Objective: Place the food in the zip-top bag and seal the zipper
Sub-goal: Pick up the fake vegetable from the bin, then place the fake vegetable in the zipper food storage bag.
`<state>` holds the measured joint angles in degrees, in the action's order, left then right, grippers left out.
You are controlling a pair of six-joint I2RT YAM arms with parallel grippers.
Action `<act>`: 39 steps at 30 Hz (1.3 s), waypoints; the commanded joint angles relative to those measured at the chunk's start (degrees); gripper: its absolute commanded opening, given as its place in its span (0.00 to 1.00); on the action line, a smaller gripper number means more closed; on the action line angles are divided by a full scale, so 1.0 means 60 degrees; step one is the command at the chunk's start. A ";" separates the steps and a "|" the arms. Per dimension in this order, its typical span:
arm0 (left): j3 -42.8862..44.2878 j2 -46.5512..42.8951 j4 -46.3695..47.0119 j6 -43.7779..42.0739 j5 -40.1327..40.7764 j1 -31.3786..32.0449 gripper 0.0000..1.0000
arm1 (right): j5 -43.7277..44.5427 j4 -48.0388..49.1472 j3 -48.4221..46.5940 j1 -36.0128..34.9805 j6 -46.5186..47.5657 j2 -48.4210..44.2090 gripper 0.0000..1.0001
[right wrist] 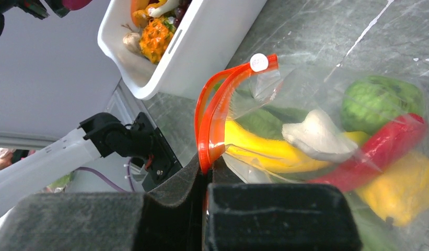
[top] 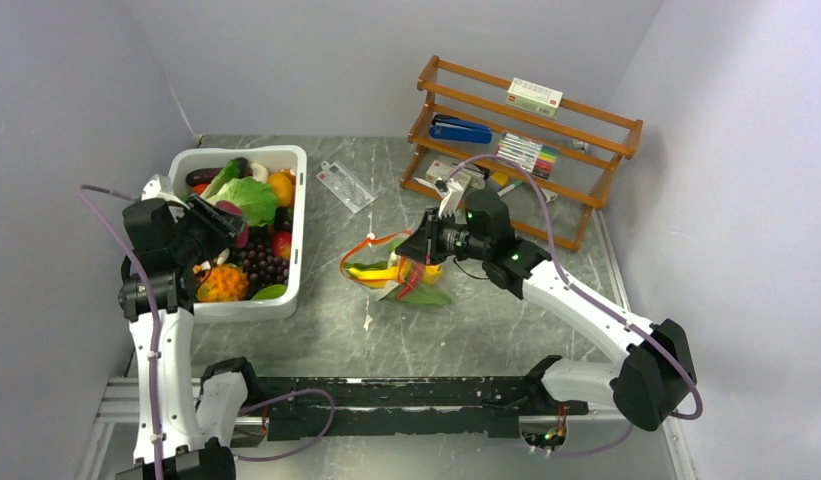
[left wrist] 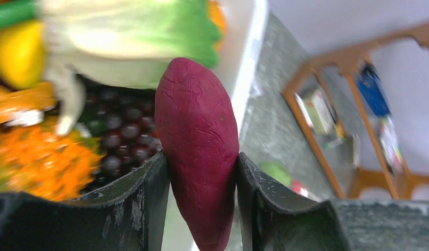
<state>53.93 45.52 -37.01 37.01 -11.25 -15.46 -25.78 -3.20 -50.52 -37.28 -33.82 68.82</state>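
Note:
The clear zip-top bag (top: 401, 280) lies mid-table, its mouth propped open toward the left. Food shows through the bag's plastic (right wrist: 285, 104): a yellow piece (right wrist: 264, 149), a red pepper (right wrist: 379, 149), a green round fruit (right wrist: 379, 99) and a white piece (right wrist: 316, 136). The red-orange zipper (right wrist: 215, 112) curves up in a loop with its white slider (right wrist: 259, 62) at the far end. My right gripper (right wrist: 206, 168) is shut on the zipper's near end (top: 418, 250). My left gripper (left wrist: 201, 159) is shut on a purple sweet potato (left wrist: 196, 130), held above the bin (top: 233, 215).
A white bin (top: 298, 215) at the left holds more toy food: grapes, a lettuce, orange and yellow pieces. A small clear packet (top: 346, 186) lies behind the bag. A wooden rack (top: 531, 140) with stationery stands at the back right.

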 commanded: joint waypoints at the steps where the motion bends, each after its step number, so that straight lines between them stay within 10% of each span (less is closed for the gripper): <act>1: -0.0389 -0.0231 0.1680 -0.0657 -0.3702 0.0293 0.16 | 0.0060 0.0483 -0.0303 0.0040 -0.0207 0.0118 0.00; 12: -0.1590 -0.0152 0.4727 0.0424 -0.6944 0.1839 0.18 | 0.0075 0.0507 -0.0680 0.0044 -0.0409 0.0368 0.00; 25: -0.2650 0.1295 0.6221 0.0508 -0.7172 0.5367 0.19 | 0.0054 0.0561 -0.1079 0.0036 -0.0494 0.0692 0.00; 39: -0.2351 0.2954 0.6331 0.0011 -0.6890 0.6435 0.23 | -0.1154 0.0945 -0.0868 -0.0018 -0.0310 0.0678 0.00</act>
<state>37.23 61.21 -1.30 39.40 -52.31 22.20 -28.23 -2.04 -54.76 -37.23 -36.18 73.08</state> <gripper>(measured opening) 0.436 0.006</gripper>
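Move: The mouth of the zip-top bag, its orange zipper edge held by the right hand, lies about 29 cm to the left hand's right, 8 cm back and some 7 cm lower; the purple vegetable is already in the left fingers. On the way stands the bin's right wall, about 11 cm to the left hand's right, level with it and 10 cm below. The banana in the bag is roughly 27 cm right, 10 cm back and 16 cm down. From the right hand the mouth is some 7 cm left, straight level and 2 cm lower. Keeping its grip on the purple vegetable, the left hand swings about 26 cm right and some 8 cm back, out over the bin's right wall to the open bag, rising a little at first and then sinking about 8 cm near the end while the wrist turns some 70 degrees clockwise so the vegetable's free end points at the mouth. The right hand keeps the orange zipper edge pinched and shifts it a couple of centimetres left, forward and up to meet the left hand. ##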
